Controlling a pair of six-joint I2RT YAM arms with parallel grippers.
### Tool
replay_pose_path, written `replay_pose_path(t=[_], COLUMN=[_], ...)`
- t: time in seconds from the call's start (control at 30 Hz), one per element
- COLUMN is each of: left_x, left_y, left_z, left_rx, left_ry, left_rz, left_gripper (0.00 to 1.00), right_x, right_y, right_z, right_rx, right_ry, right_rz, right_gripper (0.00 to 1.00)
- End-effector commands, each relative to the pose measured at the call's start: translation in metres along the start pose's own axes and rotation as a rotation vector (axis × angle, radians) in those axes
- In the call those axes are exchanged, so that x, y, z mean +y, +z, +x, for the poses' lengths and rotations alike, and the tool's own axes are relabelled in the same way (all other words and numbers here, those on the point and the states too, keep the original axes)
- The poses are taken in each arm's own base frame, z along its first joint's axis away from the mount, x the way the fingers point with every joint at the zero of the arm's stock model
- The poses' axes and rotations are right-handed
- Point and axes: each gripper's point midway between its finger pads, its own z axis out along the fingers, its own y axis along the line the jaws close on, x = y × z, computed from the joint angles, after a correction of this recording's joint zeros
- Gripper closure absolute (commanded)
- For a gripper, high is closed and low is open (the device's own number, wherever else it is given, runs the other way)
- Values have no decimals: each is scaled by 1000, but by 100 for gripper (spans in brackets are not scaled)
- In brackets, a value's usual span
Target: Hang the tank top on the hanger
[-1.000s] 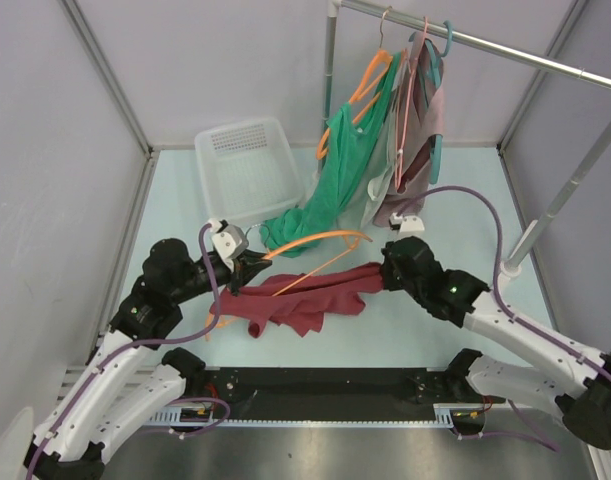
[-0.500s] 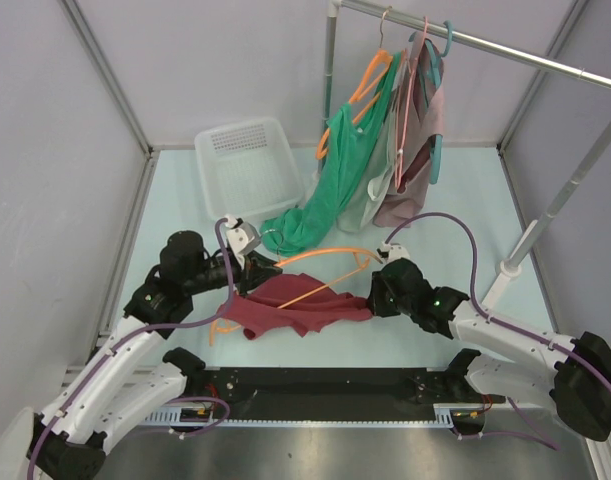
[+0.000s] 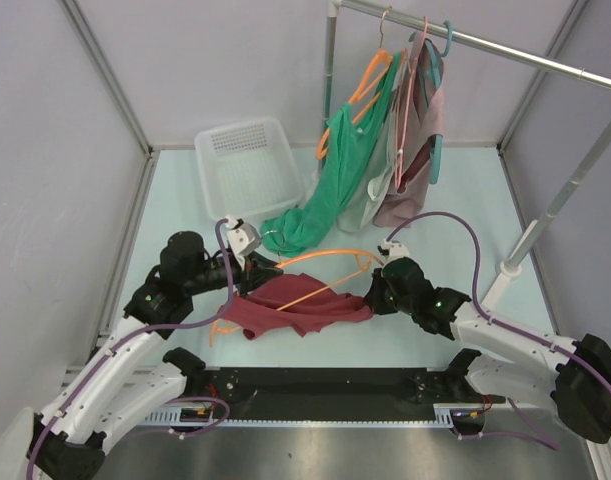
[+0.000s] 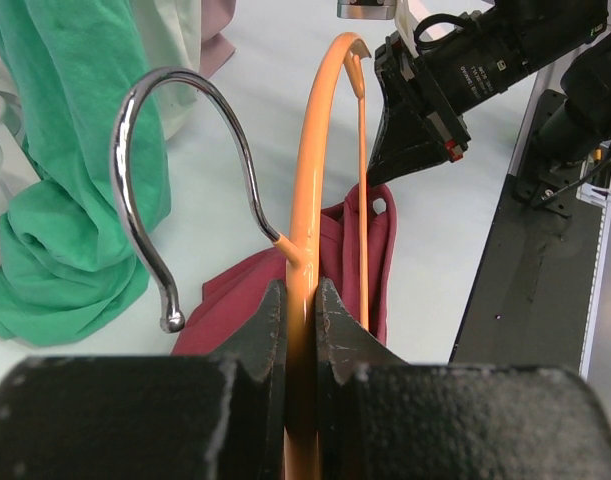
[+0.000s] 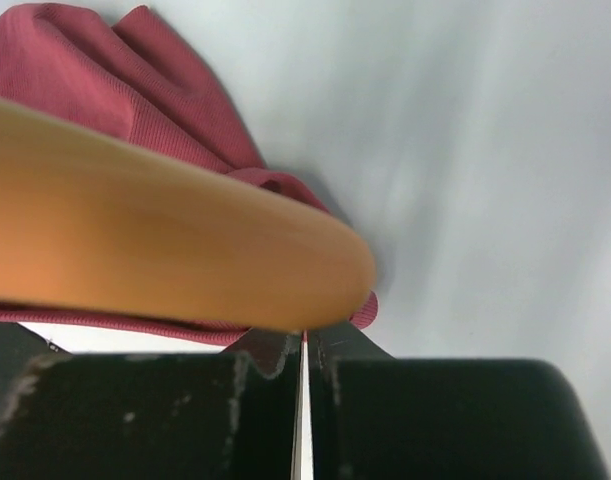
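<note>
The orange hanger [image 3: 320,256] lies tilted over the maroon tank top [image 3: 297,310], which is bunched on the table. My left gripper [image 3: 257,266] is shut on the hanger's neck just below the metal hook [image 4: 145,150]; the left wrist view shows the jaws [image 4: 302,300] clamped on the orange bar [image 4: 315,180], with the tank top [image 4: 380,240] beneath. My right gripper [image 3: 373,297] sits at the tank top's right end, under the hanger's tip. In the right wrist view its jaws [image 5: 304,340] are closed on a maroon strap edge, the tank top [image 5: 125,80] lies ahead, and the blurred hanger end [image 5: 165,240] crosses close above.
A white basket [image 3: 247,165] stands at the back left. A green garment [image 3: 330,190] on another orange hanger and a pale pink garment [image 3: 425,130] hang from the rail [image 3: 505,50]; the green one trails onto the table near my left gripper [image 4: 55,230]. The rail's post [image 3: 545,215] stands at the right.
Over the last second my right gripper moved left and nearer, slackening the tank top into a bunch. My left gripper shifted right with the hanger. Little has moved in the last half second.
</note>
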Motion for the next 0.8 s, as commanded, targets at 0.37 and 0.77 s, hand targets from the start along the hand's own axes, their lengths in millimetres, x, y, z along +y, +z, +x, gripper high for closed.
replay_pose_path(t=[0.37, 0.77], left_x=[-20, -20], left_y=[-3, 0], left_z=[-22, -20], left_rx=[-85, -75], left_ry=[68, 70], left_rz=[92, 83], left_gripper=[100, 100], right_x=[-27, -49], right_y=[-28, -64], right_z=[-35, -82], right_rx=[-124, -239], right_ry=[19, 3], right_rz=[84, 167], right_gripper=[100, 100])
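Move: The tank top's near-right edge is already pinched in the right hand. For that hand the hanger's right end is about 3 cm ahead, 1 cm left and some 10 cm above. The tank top's bunched body lies about 19 cm to its left, level fore and aft and some 4 cm lower, while the foot of the green garment is about 20 cm ahead, 20 cm left and 5 cm lower. From the left hand, already gripping the hanger, that right end is about 22 cm right, 6 cm ahead and 6 cm below. The tank top's pinched edge is drawn about 6 cm to the right while rising some 5 cm and going a little forward, out beyond the hanger's right end, as the right hand keeps its shut grip and its wrist turns about 10 degrees clockwise and tips slightly up. The left hand keeps hold of the hanger and eases it back 1.5 cm, turning it slightly clockwise. ##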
